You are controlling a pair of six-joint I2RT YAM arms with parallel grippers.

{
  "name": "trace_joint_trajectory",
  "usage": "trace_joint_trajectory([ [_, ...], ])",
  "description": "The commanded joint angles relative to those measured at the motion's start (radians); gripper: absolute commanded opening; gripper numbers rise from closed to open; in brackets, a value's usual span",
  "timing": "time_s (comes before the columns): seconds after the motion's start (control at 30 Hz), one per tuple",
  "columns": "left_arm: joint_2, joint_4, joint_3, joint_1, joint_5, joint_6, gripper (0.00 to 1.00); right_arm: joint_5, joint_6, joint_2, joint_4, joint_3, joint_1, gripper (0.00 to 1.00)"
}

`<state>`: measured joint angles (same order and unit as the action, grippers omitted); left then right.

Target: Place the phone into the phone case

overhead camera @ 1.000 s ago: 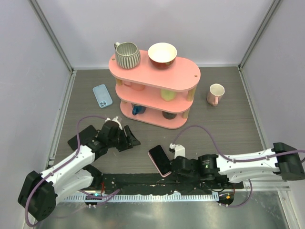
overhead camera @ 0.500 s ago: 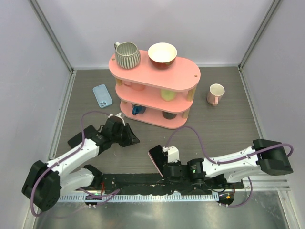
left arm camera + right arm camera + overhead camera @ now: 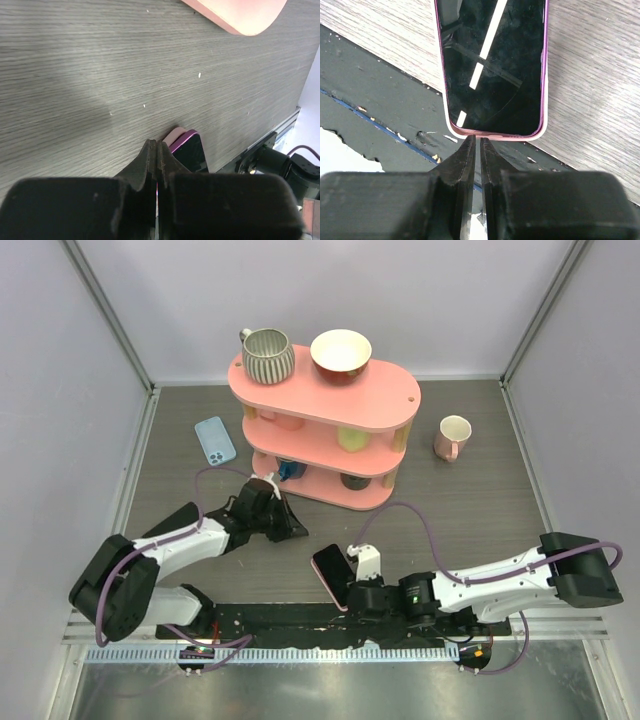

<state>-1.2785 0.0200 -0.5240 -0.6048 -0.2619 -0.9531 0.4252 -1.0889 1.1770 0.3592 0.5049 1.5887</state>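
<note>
The phone (image 3: 335,575), black-screened with a purple frame, lies face up on a pale pink phone case (image 3: 449,127), not yet fully seated in it, near the table's front edge. In the right wrist view the phone (image 3: 492,65) fills the top, and my right gripper (image 3: 476,140) is shut, empty, its tips against the case's near end. From above, the right gripper (image 3: 352,598) sits just below the phone. My left gripper (image 3: 298,532) is shut on nothing, low over the table left of the phone. Its tips (image 3: 156,145) point at the phone's far corner (image 3: 192,152) and the case rim (image 3: 175,134).
A pink three-tier shelf (image 3: 330,390) stands behind, carrying a striped mug (image 3: 268,355) and a bowl (image 3: 341,352). A pink mug (image 3: 453,437) stands to its right. A light blue phone-shaped item (image 3: 215,440) lies at the far left. A black strip (image 3: 300,625) runs along the front edge.
My left gripper moved right toward the phone and closed. The right gripper shifted left to the phone's near end. The phone has stayed in place.
</note>
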Motion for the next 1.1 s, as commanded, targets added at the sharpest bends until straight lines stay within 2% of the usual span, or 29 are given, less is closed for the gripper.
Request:
trace_joint_trajectory([
  [0.0, -0.045, -0.106, -0.041, -0.036, 0.004, 0.02, 0.0, 0.014, -0.013, 0.015, -0.034, 0.014, 0.01, 0.15],
  [0.27, -0.09, -0.129, -0.044, -0.069, -0.007, 0.025, 0.0, 0.03, -0.029, 0.067, -0.035, 0.02, 0.025, 0.14],
  [0.63, -0.124, -0.163, -0.045, -0.121, -0.011, 0.042, 0.0, 0.075, -0.057, 0.042, -0.04, -0.005, 0.033, 0.14],
  [1.07, -0.136, -0.124, -0.05, -0.2, 0.024, 0.056, 0.0, 0.106, -0.088, 0.049, -0.069, -0.031, 0.034, 0.14],
])
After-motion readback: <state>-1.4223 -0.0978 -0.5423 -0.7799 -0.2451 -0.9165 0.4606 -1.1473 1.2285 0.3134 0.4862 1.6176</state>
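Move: The phone lies on top of the pink phone case, face up. The middle of both is about 10 cm back, 9 cm to the right and 5 cm below the left hand, and some 8 cm ahead, 4 cm to the left and 1 cm below the right. The pink shelf's middle stands about 17 cm ahead of the left hand, 5 cm to its right and 5 cm up; the blue cup is 15 cm ahead and 3 cm left, roughly 1 cm below. The phone and case are approached at their far-left corner by the left hand, shut fingers travelling right, back and down, some 5 cm in all, turning about 10 degrees clockwise and ending close by that corner. At the near short end, the right hand sinks about 1 cm early on, then holds low at the case's rim, fingers still nearly shut. ##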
